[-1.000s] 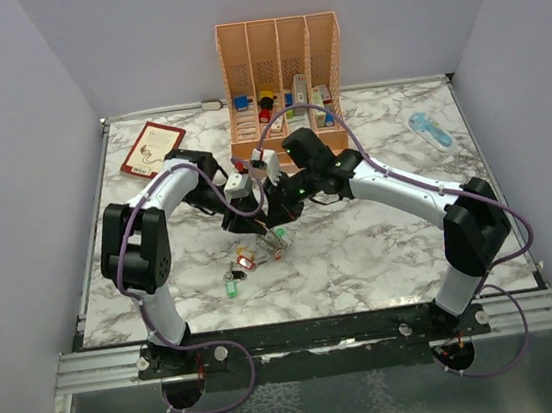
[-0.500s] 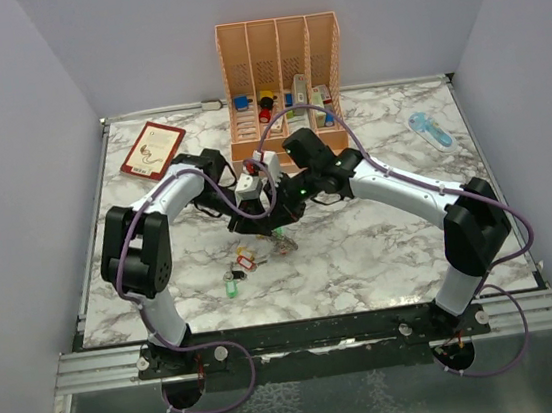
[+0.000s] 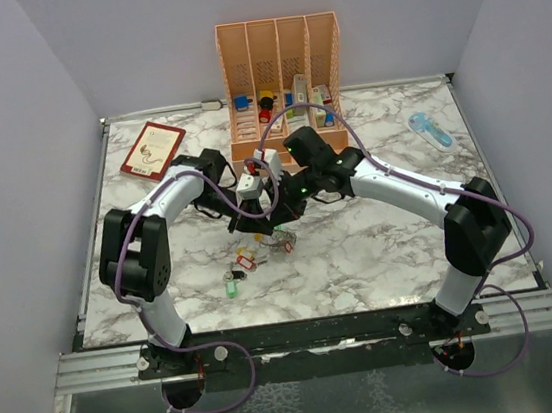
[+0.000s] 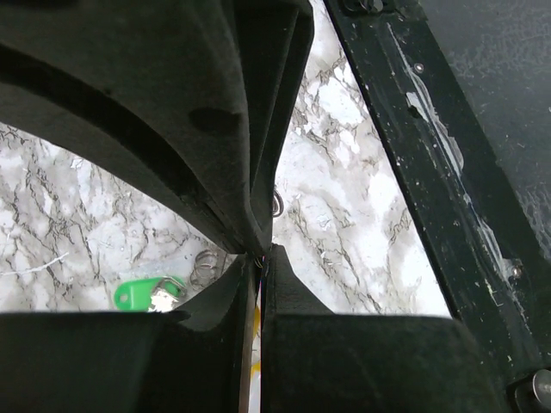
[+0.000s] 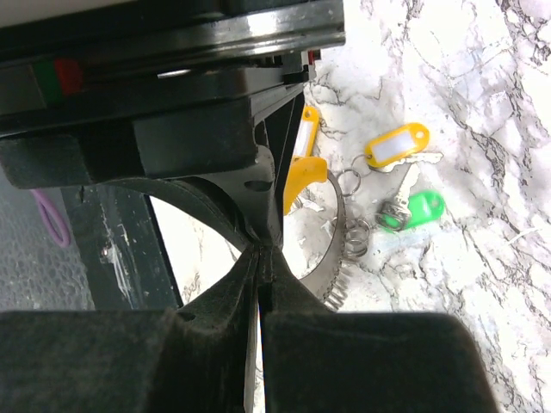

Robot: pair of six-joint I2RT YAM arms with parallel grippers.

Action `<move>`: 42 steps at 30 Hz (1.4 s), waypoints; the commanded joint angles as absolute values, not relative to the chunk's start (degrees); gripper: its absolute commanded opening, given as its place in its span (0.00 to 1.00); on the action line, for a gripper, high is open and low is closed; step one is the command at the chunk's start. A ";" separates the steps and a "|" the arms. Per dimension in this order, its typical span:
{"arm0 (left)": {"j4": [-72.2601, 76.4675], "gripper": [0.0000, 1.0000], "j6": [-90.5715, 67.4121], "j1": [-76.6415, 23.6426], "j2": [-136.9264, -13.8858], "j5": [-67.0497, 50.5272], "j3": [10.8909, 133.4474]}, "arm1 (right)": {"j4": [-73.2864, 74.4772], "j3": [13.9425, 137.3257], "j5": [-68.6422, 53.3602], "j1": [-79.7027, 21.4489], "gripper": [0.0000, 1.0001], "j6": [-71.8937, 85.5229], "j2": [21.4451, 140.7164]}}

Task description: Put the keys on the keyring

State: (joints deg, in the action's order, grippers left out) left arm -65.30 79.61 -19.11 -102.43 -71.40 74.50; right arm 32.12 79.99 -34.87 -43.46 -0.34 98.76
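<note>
Both grippers meet tip to tip above the middle of the marble table. My right gripper [image 3: 279, 216] [image 5: 263, 251] is shut, and the keyring [image 5: 337, 232], a thin wire loop with a coiled end, curves out from beside its fingers. My left gripper [image 3: 261, 222] [image 4: 262, 255] is shut too, with a sliver of a yellow tag [image 4: 254, 344] in its slit. That yellow tag [image 5: 301, 176] sits bent against the left fingers. Three more keys lie on the table below: a yellow-tagged key, a red-tagged key [image 5: 396, 144] [image 3: 247, 261] and a green-tagged key [image 5: 415, 210] [image 4: 142, 292] [image 3: 231, 286].
A peach organizer [image 3: 280, 75] with coloured blocks stands at the back, just behind both wrists. A red booklet [image 3: 152, 148] lies back left and a pale blue object [image 3: 431, 131] back right. The black front rail [image 4: 430, 172] runs along the near edge.
My left gripper closed from open to shut. The keyring and right arm shifted slightly; the keys on the table stayed put.
</note>
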 commanded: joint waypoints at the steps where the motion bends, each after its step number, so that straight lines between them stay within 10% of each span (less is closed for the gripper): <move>1: -62.84 0.00 80.33 -19.35 -100.29 -70.39 74.15 | 32.26 82.31 -37.27 -44.47 0.01 0.91 96.33; 18: -62.73 0.00 79.62 -19.34 -95.87 -73.61 72.57 | 32.88 83.94 -30.67 -44.47 0.05 3.19 96.08; 42: -50.60 0.00 63.84 -15.52 -88.08 -76.31 74.60 | 9.25 60.66 -13.46 -34.16 0.58 11.74 74.04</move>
State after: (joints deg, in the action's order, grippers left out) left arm -60.90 75.40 -17.47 -94.21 -72.49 72.40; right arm 19.57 67.09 -14.92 -33.95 10.74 79.75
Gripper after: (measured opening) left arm 0.038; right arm 0.571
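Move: The keyring, with its tagged keys, is already pinched between both hands' closed fingertips. Its band hangs some 4 cm below them, its middle about level fore and aft, roughly 2 cm right of the left hand and 1 cm left of the right. On the table about 10 cm below the left hand, the red tag lies 6 cm left and 6 cm back, the loose green tag 10 cm left and 12 cm back. The tray's middle is about 21 cm ahead and 4 cm right of the right hand. The keyring stays pinched in the left hand's shut fingers, which carry it up about 3.5 cm, slowly at first. The right hand rises slightly with it, then opens to a bit over half, comes free and swings away rightwards and forward, nearly 9 cm right and 7.5 cm out, climbing some 6 cm while turning about 30 degrees clockwise. ##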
